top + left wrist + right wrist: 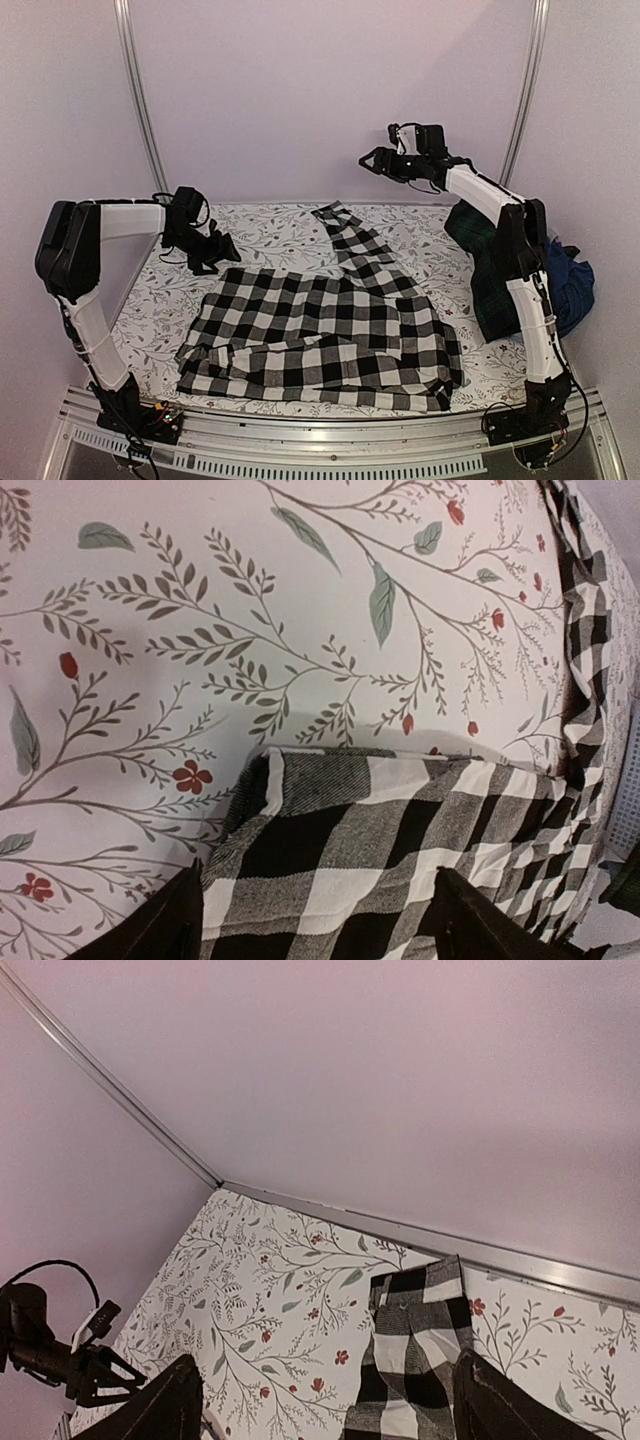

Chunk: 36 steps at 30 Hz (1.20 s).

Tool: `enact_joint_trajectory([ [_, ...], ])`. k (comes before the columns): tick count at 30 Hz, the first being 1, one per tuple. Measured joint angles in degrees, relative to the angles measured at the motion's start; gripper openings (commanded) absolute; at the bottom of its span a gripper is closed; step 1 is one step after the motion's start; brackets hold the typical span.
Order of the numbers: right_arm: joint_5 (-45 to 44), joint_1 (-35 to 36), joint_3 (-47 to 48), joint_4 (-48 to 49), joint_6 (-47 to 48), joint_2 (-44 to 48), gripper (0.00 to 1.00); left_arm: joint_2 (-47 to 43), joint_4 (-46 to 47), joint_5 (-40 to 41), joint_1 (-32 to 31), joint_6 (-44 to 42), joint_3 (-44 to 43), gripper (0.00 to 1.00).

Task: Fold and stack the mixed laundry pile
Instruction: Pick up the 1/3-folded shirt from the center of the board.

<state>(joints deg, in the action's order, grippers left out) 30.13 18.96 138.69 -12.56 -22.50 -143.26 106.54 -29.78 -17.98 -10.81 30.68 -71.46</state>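
Note:
The black-and-white checked shirt [320, 330] lies spread flat on the middle of the table, with one sleeve [350, 240] reaching toward the back. My left gripper [222, 250] is open and low at the shirt's back-left corner. In the left wrist view that corner [400, 840] lies between my open fingers [160, 930], which are not closed on it. My right gripper [372, 160] is open, empty and raised high over the back of the table. In the right wrist view the sleeve cuff [415, 1350] lies far below it. The dark green-navy plaid garment [490, 270] and a blue piece [572, 280] lie heaped at the right.
The floral-printed covering [270, 235] spans the table up to the back wall rail [420, 1230]. The right arm stands over the heap at the table's right edge. A metal frame runs along the near edge [330, 440].

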Motion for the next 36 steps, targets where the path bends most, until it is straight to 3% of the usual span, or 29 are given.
enact_joint_trajectory([
  [6, -0.92, -1.4, -18.53, -9.9, 3.52, 10.91, 0.65, 0.04, 0.59, -0.9, -0.9, -2.93, -0.28, 0.73],
  [13, 1.99, 1.38, -45.2, -18.03, 5.07, 29.62, 0.56, 3.21, 0.94, -1.77, -2.69, -4.24, -0.28, 0.64],
  [21, 3.23, 7.17, -65.18, -22.25, 6.29, 33.22, 0.49, 5.95, 0.87, 0.28, -2.73, -2.64, 0.11, 0.54],
  [28, 2.21, 6.62, -67.36, -23.41, 7.89, 29.88, 0.45, 3.37, 3.19, 2.29, -2.36, 0.39, 4.44, 0.54],
  [36, 2.16, 5.29, -55.84, -25.22, 9.9, 22.18, 0.44, -0.68, 4.13, 3.54, -0.96, 3.87, 9.6, 0.59],
])
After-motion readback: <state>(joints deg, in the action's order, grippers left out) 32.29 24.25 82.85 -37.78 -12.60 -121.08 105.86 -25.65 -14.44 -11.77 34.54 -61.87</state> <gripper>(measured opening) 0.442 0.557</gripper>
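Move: The shirt's far right edge, at the sleeve root, lies about 27 cm back from the right hand, 4 cm to its right and 24 cm below. The checked sleeve's middle is some 14 cm back and 2 cm left of that hand, and the green cloth about 22 cm back and 23 cm right. For the left hand, the shirt's far left corner is about 3 cm back, 1 cm right and 5 cm below. Right hand swings about 30 cm back and 22 down to the shirt, half-closing, then 5 forward; left sinks, partly closing. ##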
